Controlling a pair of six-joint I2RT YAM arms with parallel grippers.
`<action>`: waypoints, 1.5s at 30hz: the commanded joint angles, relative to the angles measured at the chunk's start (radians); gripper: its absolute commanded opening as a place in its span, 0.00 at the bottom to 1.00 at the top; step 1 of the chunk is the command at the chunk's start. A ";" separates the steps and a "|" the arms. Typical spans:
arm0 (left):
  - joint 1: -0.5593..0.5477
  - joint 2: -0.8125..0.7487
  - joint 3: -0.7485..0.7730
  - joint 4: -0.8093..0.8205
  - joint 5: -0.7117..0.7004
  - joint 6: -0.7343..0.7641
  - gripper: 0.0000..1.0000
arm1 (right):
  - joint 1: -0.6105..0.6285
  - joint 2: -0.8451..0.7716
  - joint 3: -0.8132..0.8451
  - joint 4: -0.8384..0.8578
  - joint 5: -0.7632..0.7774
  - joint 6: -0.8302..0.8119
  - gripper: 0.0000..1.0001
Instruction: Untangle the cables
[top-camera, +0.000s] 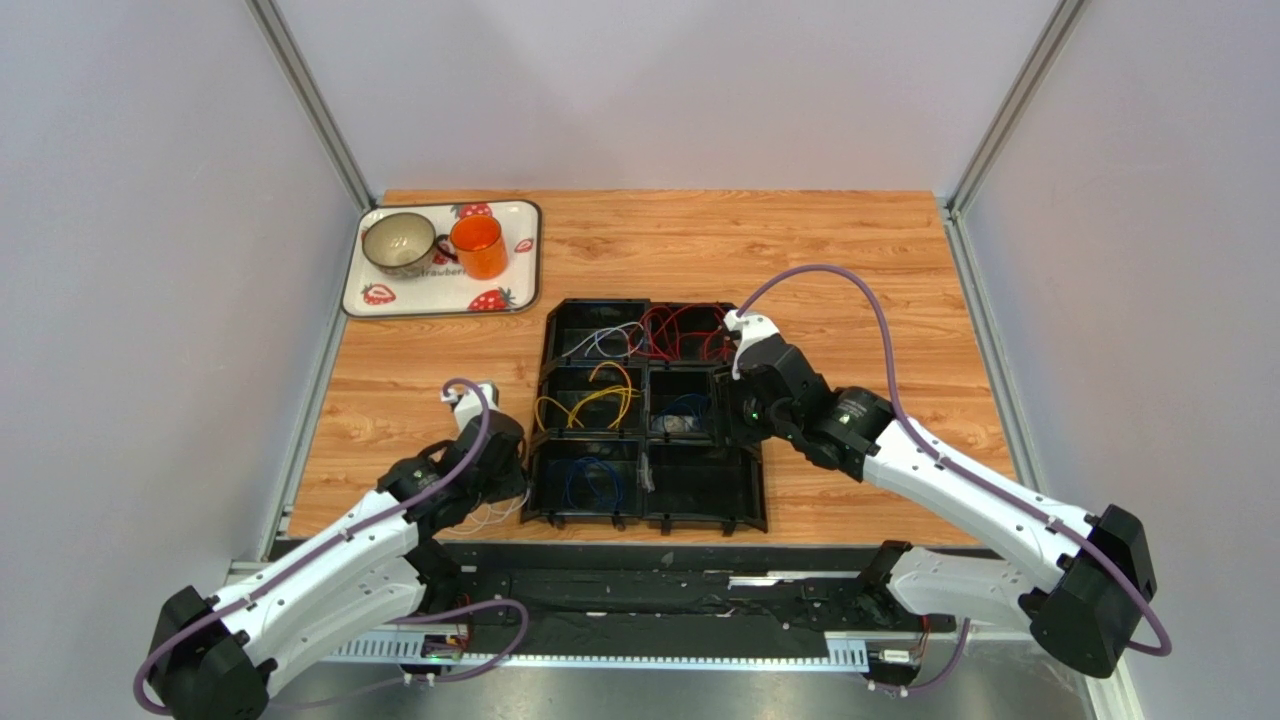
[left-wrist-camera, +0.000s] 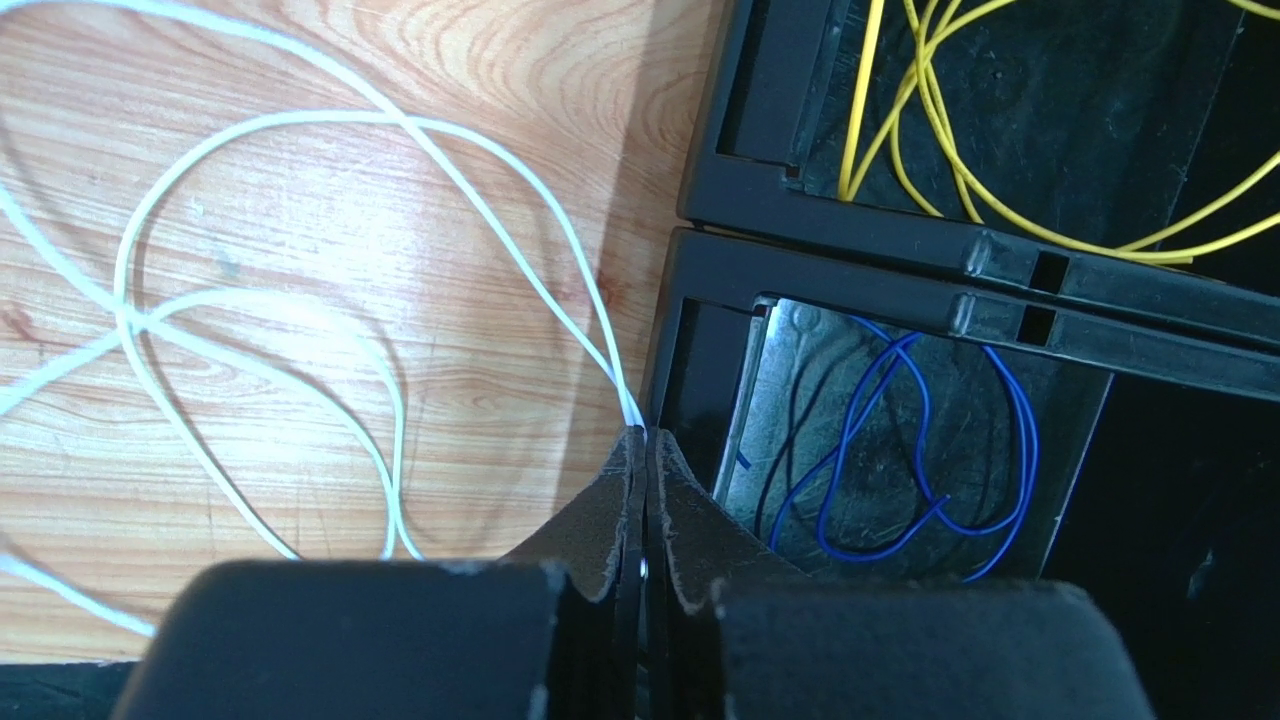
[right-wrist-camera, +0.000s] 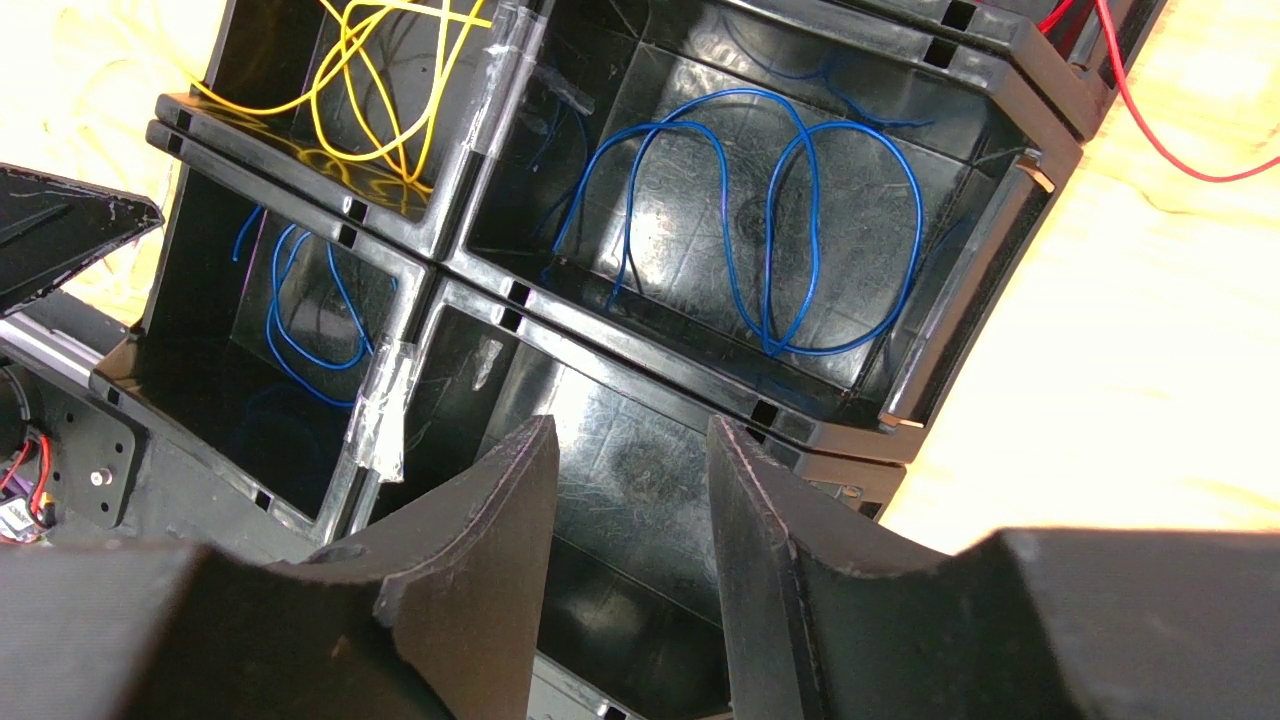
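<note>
My left gripper (left-wrist-camera: 643, 438) is shut, pinching a thin white cable (left-wrist-camera: 451, 150) at its very tips, right beside the left wall of the black compartment tray (left-wrist-camera: 706, 195). The rest of that white cable lies in loose crossing loops on the wood. In the top view the left gripper (top-camera: 505, 477) sits at the tray's (top-camera: 751, 495) near left corner. Yellow cables (top-camera: 589, 398), blue cables (top-camera: 597, 480) and red cables (top-camera: 684, 327) lie in separate compartments. My right gripper (right-wrist-camera: 631, 428) hangs open over an empty compartment, with blue cable (right-wrist-camera: 751, 195) in the one beyond.
A strawberry-patterned tray (top-camera: 519, 255) at the back left carries a metal cup (top-camera: 400, 240) and an orange cup (top-camera: 480, 248). Grey walls close in both sides of the wooden table (top-camera: 842, 270). A red cable (right-wrist-camera: 1157, 135) trails onto the wood past the black tray.
</note>
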 joint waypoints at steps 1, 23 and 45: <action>0.000 -0.014 0.000 0.006 -0.008 0.005 0.00 | 0.005 -0.001 0.016 0.021 0.005 -0.004 0.45; 0.001 -0.104 0.575 -0.296 -0.024 0.213 0.00 | 0.005 -0.055 0.011 0.013 0.000 0.001 0.45; 0.285 0.069 0.258 -0.079 0.069 0.138 0.63 | 0.005 0.000 0.005 0.035 0.002 -0.011 0.45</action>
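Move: The white cable is already pinched in the left fingers, its loose loops lying some 7 cm to that hand's left, about 1 cm back and 2 cm below. In the box, the blue cable sits about 8 cm right and 1 cm ahead, the yellow cable about 10 cm right and 11 cm ahead, both slightly below. From the idle right hand, the white cable's loops lie roughly 31 cm left, 6 cm back and 12 cm down. The white cable, still pinched beside the box's left wall, is whisked up about 22 cm by the left hand as the wrist tips the fingers outward some 20 degrees. At the top the fingers open wide and let go; the empty hand then drops some 14 cm, drifting left about 4 cm while the wrist tips back down, to stop open over the loops. ##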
